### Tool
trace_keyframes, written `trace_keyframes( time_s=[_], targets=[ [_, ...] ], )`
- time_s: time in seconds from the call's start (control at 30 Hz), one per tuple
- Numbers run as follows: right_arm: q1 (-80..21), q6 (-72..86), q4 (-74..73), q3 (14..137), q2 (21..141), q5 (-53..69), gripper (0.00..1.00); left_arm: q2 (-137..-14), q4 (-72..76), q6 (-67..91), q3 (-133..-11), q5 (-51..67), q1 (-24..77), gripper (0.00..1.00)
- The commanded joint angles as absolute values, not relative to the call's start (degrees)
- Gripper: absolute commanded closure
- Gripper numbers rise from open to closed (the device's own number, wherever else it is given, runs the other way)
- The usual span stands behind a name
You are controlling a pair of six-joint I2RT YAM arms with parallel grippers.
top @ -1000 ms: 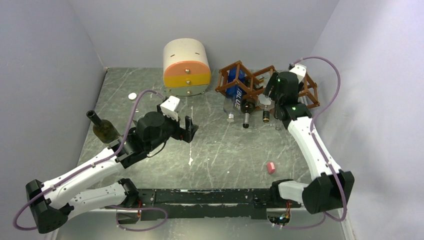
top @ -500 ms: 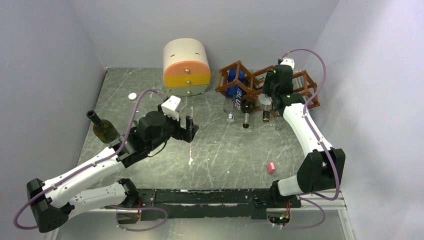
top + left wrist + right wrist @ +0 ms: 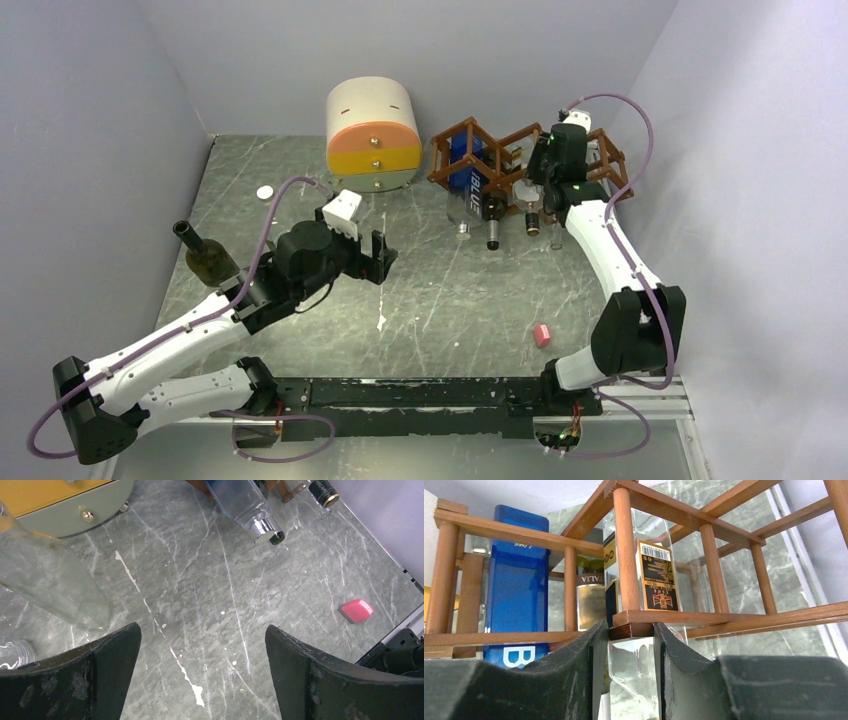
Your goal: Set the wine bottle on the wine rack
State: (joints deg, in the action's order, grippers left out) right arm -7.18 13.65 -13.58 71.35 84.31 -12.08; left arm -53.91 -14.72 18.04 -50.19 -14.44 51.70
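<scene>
The wine rack (image 3: 515,150), a reddish-brown lattice, stands at the back right with several bottles lying in it, among them a blue one (image 3: 467,168). My right gripper (image 3: 545,192) is at the rack's front. In the right wrist view it (image 3: 630,630) is shut on a wooden corner of the rack, with a clear bottle (image 3: 636,672) just behind it. A dark green wine bottle (image 3: 207,260) stands upright at the far left. My left gripper (image 3: 378,258) hangs open over bare table (image 3: 202,627), holding nothing.
A cream-and-orange drawer cabinet (image 3: 372,135) sits left of the rack. A small pink block (image 3: 542,335) lies near the front right. The left wrist view shows a clear glass bottle (image 3: 50,585) close to the left finger. A white cap (image 3: 264,192) lies at the back left.
My right arm has reached further into the rack front and its jaws have closed on the rack's wooden frame. The rack has shifted slightly left and back. The left arm has not moved.
</scene>
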Motion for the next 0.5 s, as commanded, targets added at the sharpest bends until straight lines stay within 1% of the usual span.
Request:
trace_keyframes(
  time_s=[0.0, 0.13, 0.2, 0.23, 0.33, 0.37, 0.47],
  targets=[
    [-8.57, 18.16, -11.89, 70.37, 87.76, -3.02, 0.68, -53.48, -15.50, 18.72, -52.38, -16.12, 52.03, 0.02],
    [-8.75, 19.44, -10.99, 70.36, 88.50, -1.52, 0.68, -53.61, -16.24, 19.04, -52.71, -17.29, 52.04, 0.01],
    [-8.79, 20.13, -10.96, 70.58, 88.29, -1.29, 0.66, -53.74, -16.76, 19.18, -53.12, -18.64, 51.97, 0.00],
    [-8.79, 20.72, -11.50, 71.02, 88.02, -1.91, 0.62, -53.78, -17.07, 19.29, -53.35, -19.30, 51.95, 0.00],
    [-8.79, 21.31, -12.85, 72.38, 85.61, -4.44, 0.45, -53.79, -18.00, 19.46, -54.60, -21.72, 51.88, 0.00],
    [-8.74, 21.43, -13.00, 72.56, 84.30, -4.98, 0.41, -53.79, -18.28, 19.42, -55.11, -22.56, 51.84, 0.01],
    [-8.79, 21.13, -15.45, 73.72, 80.48, -5.91, 0.35, -53.53, -19.85, 19.26, -57.87, -25.11, 51.69, 0.00]
  ],
)
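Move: The right hand already has the wine rack's near upper corner joint pinched between its fingertips. The clear bottle with the black label lies almost directly below it, some 6 cm down. The wine bottle is about 6 cm left and 7 cm down, level fore-and-aft, and the blue bottle roughly 12 cm left, 2 cm farther out and 5 cm down. From the idle left hand the joint is about 18 cm ahead and 27 cm to the right, at much the same height. Still pinching the corner joint, the right hand pushes the rack forward and left by about 2 cm, rolling so its left side rises. Then its fingers open and let go of the wood while it carries on left and eases slightly back, some 3 cm left in all. The empty left hand starts off left and up by about 2 cm, fingers staying wide. ##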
